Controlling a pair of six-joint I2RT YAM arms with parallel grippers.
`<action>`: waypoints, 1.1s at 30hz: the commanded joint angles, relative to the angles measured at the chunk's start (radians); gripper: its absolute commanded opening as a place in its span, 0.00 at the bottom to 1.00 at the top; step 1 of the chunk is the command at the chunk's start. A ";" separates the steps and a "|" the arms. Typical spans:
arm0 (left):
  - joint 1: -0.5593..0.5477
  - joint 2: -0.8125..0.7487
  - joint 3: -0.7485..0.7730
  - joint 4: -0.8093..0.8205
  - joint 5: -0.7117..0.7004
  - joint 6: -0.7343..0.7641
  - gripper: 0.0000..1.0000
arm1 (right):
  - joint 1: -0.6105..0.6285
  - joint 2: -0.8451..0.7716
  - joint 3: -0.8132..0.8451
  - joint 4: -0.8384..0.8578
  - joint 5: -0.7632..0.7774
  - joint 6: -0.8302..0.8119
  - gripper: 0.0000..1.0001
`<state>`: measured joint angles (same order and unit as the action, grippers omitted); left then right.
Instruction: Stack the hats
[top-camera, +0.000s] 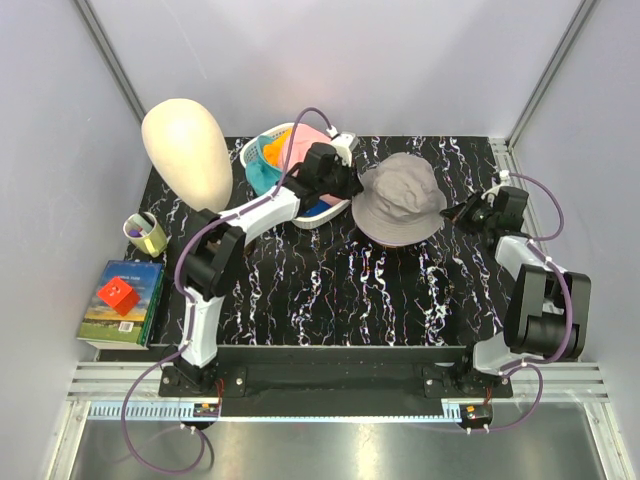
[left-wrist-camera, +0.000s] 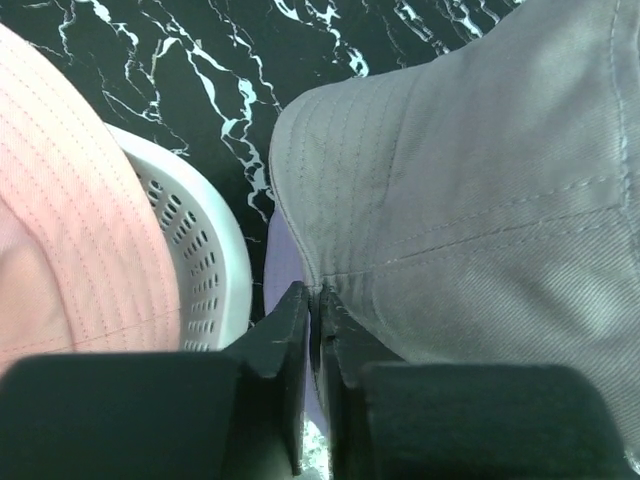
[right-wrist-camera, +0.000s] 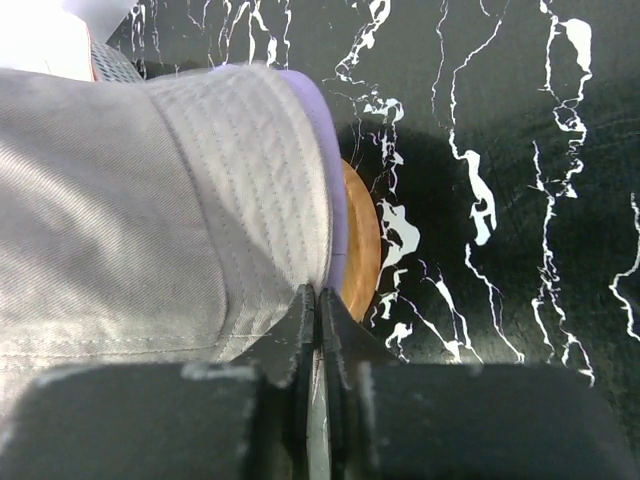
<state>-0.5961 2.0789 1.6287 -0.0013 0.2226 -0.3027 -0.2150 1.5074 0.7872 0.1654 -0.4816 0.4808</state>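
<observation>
A grey bucket hat (top-camera: 400, 195) lies crown up at the table's middle right, on top of a lavender hat (right-wrist-camera: 335, 200) and a round wooden stand whose edges peek out beneath it. My left gripper (top-camera: 355, 185) is shut on the grey hat's (left-wrist-camera: 480, 170) left brim, with the lavender brim (left-wrist-camera: 283, 270) just below. My right gripper (top-camera: 447, 213) is shut on the right brim of the grey hat (right-wrist-camera: 120, 220). A pink hat (top-camera: 305, 145), a teal hat (top-camera: 262, 172) and a royal-blue hat (top-camera: 320, 208) sit in the white basket (top-camera: 258, 147).
The basket (left-wrist-camera: 205, 270) stands just left of the stack, close to my left gripper (left-wrist-camera: 315, 292). A cream mannequin head (top-camera: 188, 150) stands at the back left. A cup (top-camera: 145, 232) and a book with a red cube (top-camera: 118, 297) lie off the table's left edge.
</observation>
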 joint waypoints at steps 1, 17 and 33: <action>-0.013 -0.068 0.016 -0.034 -0.077 0.059 0.51 | -0.007 -0.065 0.004 -0.078 0.077 -0.041 0.16; -0.047 -0.470 -0.176 -0.106 -0.600 0.266 0.99 | -0.007 -0.413 0.006 -0.211 0.247 -0.074 0.84; 0.058 -0.180 -0.122 -0.190 -0.560 0.057 0.95 | -0.007 -0.455 -0.040 -0.127 0.186 -0.067 0.84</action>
<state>-0.5594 1.8675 1.4803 -0.2237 -0.3447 -0.1806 -0.2188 1.0523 0.7509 -0.0242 -0.2646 0.4225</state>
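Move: Each hand still holds the grey hat's brim, the hat's middle lying some 11 cm to the left hand's right and 3 cm back, and about 12 cm to the right hand's left and 3 cm ahead. The pink hat, next for the left hand, lies roughly 9 cm to that hand's left, 6 cm ahead and 5 cm lower. The white basket's middle is about 15 cm left and 3 cm ahead of the left hand, the teal hat some 23 cm left and 6 cm ahead. Both pairs of fingers open wide and let go of the grey hat's brim. The left hand arcs about 14 cm to the left, rising some 17 cm and then sinking to nearly its old height with open fingers over the pink hat's near edge in the basket, the wrist turning counter-clockwise and rolling left side up. The right hand goes up about 10 cm and back, away from the hat. ##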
